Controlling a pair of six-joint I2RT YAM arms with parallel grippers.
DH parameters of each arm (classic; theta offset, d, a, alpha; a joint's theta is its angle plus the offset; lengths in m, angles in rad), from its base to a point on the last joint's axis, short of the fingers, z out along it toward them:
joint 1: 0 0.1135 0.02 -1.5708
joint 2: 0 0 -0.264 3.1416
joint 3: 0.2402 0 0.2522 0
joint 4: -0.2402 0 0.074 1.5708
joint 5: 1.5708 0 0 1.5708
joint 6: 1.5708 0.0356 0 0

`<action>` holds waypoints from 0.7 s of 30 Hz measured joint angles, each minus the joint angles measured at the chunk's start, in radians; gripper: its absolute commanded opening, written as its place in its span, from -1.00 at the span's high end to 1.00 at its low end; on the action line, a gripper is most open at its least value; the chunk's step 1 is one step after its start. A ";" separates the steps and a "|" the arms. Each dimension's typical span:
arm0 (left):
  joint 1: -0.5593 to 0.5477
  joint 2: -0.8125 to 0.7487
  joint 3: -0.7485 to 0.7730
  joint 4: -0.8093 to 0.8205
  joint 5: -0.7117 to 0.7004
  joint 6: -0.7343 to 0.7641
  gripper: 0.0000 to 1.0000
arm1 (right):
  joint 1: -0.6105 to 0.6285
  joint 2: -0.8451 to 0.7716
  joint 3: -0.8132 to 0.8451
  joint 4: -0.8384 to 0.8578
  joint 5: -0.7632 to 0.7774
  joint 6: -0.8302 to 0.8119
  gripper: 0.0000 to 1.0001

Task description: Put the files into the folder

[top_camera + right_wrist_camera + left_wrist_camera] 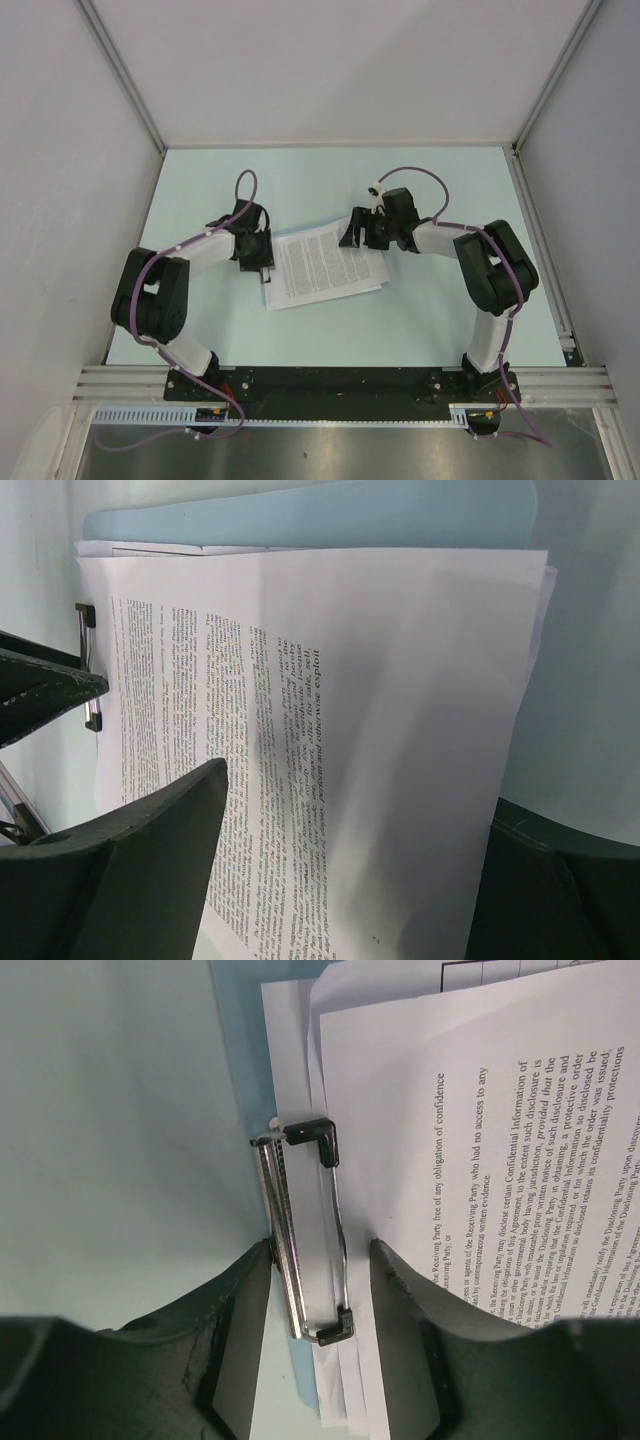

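Note:
The files (325, 265) lie as a slightly fanned stack of printed white sheets in the middle of the table. They cover most of the light-blue folder (330, 515), which shows past their edges. In the left wrist view the files' (480, 1160) ends lie under the wire bar of the silver clip (300, 1240), with a strip of folder (232, 990) beside them. My left gripper (322, 1260) straddles that clip with its jaws apart, the left finger (235, 1330) touching the clip's spine. My right gripper (355, 880) stands wide open over the files' (400, 680) opposite end.
Grey enclosure walls (60, 150) close in the pale green table (330, 170) on three sides. An aluminium rail (340, 380) with the arm bases runs along the near edge. In the top view the left gripper (265, 268) and right gripper (362, 243) flank the stack.

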 measured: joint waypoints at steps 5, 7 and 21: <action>-0.008 0.006 0.006 -0.014 -0.022 0.001 -0.01 | 0.000 0.000 0.000 0.000 -0.001 0.000 -0.62; -0.010 0.017 0.018 -0.023 -0.021 0.002 0.15 | 0.000 0.000 0.000 0.000 -0.001 0.000 -0.61; 0.024 0.013 0.008 0.006 0.037 -0.007 1.00 | 0.002 0.000 0.000 -0.003 0.003 0.000 -0.67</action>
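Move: Between the left hand's half-open fingers, about 1 cm below the fingertips, lies the folder's clip, its middle level with the hand both ways. The stack of files has its middle some 12 cm to the right and about 1 cm farther out, 2 cm below, with the folder under it, centred about there. From the right hand the clip lies about 18 cm to the left, 5 cm back and 4 cm lower. Closing on the clip is nearly all the left hand does: it stays over the clip's middle, dips about half a centimetre and comes back up while the fingers go from half open to almost shut. The fingertips come together over the strip between the metal spine and the wire bar, touching the clip. ##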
